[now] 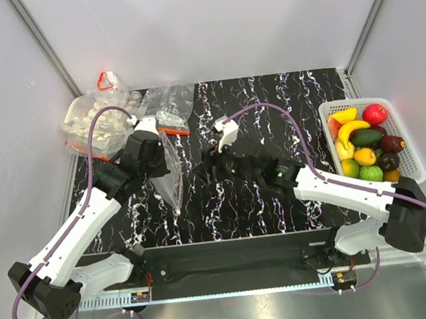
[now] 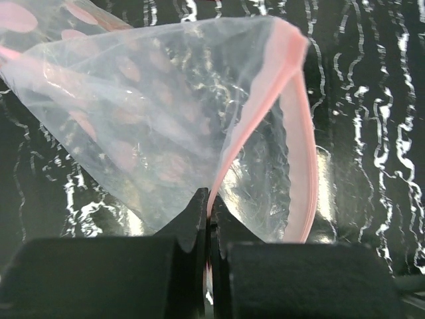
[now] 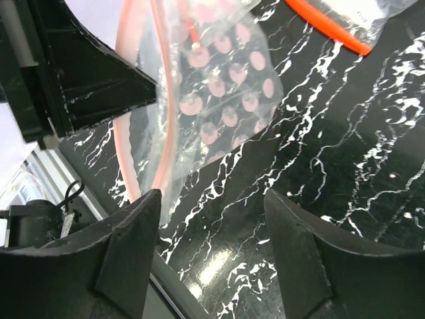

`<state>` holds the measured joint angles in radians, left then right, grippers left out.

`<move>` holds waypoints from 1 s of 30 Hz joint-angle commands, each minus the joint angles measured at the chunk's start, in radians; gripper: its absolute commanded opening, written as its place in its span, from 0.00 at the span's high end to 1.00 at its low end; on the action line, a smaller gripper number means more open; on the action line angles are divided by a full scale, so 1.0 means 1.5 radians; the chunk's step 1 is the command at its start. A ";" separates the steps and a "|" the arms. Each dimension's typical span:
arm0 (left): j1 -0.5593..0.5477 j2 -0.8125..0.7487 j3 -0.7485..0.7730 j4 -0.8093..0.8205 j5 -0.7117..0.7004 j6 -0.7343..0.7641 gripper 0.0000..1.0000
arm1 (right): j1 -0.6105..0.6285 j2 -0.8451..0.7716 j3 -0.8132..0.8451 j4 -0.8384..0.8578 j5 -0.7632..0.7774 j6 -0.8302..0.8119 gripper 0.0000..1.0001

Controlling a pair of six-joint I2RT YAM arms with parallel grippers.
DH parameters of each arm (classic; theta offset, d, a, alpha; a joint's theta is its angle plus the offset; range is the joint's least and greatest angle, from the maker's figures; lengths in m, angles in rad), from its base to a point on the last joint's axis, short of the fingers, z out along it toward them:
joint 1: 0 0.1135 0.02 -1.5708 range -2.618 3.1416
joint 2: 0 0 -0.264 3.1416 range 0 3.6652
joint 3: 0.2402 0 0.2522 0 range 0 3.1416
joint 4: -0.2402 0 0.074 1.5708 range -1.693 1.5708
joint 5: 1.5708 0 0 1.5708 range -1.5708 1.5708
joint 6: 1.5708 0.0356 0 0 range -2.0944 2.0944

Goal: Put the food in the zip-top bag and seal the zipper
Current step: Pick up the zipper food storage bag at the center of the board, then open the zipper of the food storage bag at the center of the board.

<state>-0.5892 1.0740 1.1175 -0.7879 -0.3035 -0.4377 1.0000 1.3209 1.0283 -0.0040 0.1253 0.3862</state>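
The zip-top bag is clear with pale dots and hangs above the black marble table, left of centre. My left gripper is shut on the bag's pale pink zipper strip. In the left wrist view the jaws pinch one lip, and the bag's mouth gapes open to the right. My right gripper is open and empty just right of the bag. In the right wrist view the dotted bag and its strip hang ahead of it. The food lies in the white basket at the right.
The white mesh basket stands at the table's right edge. A bag of white pieces and a smaller clear bag lie at the back left, and the orange strip of one of them shows in the right wrist view. My left gripper's body is close by.
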 commanded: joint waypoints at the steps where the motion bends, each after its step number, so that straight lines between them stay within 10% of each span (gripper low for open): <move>1: -0.020 0.003 0.010 0.048 0.020 -0.007 1.00 | -0.002 0.030 0.039 0.041 -0.021 0.000 0.31; 20: -0.074 0.018 0.046 0.053 0.016 -0.013 1.00 | -0.002 0.151 0.115 0.044 -0.045 0.019 0.37; 30: -0.127 0.100 0.177 -0.069 -0.095 0.012 1.00 | -0.018 0.146 0.095 -0.041 0.160 0.124 0.85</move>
<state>-0.7349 1.1702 1.2640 -0.8211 -0.3328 -0.4446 0.9966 1.5806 1.1622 -0.0067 0.1875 0.4736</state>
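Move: The zipper food storage bag hangs pinched in the left gripper. The part of its pink zipper edge for the right fingers lies about 8 cm to their left, 3 cm ahead and 6 below. It is roughly 1 cm ahead, 1 right and 4 below the left hand; the right fingers stand about 9 cm right of that hand, 2 back and 2 higher. The orange-zipper bag lies some 20 cm ahead and 8 left of the right hand, about 19 below. Keep the left fingers shut on the zipper edge and carry the bag right about 5 cm towards the right gripper, lifting it slightly near the end. Bring the open right gripper left to meet the bag, then sink it about 5 cm while edging forward, and close its fingers on the pink zipper edge beside the left fingers, easing back right as they close. ##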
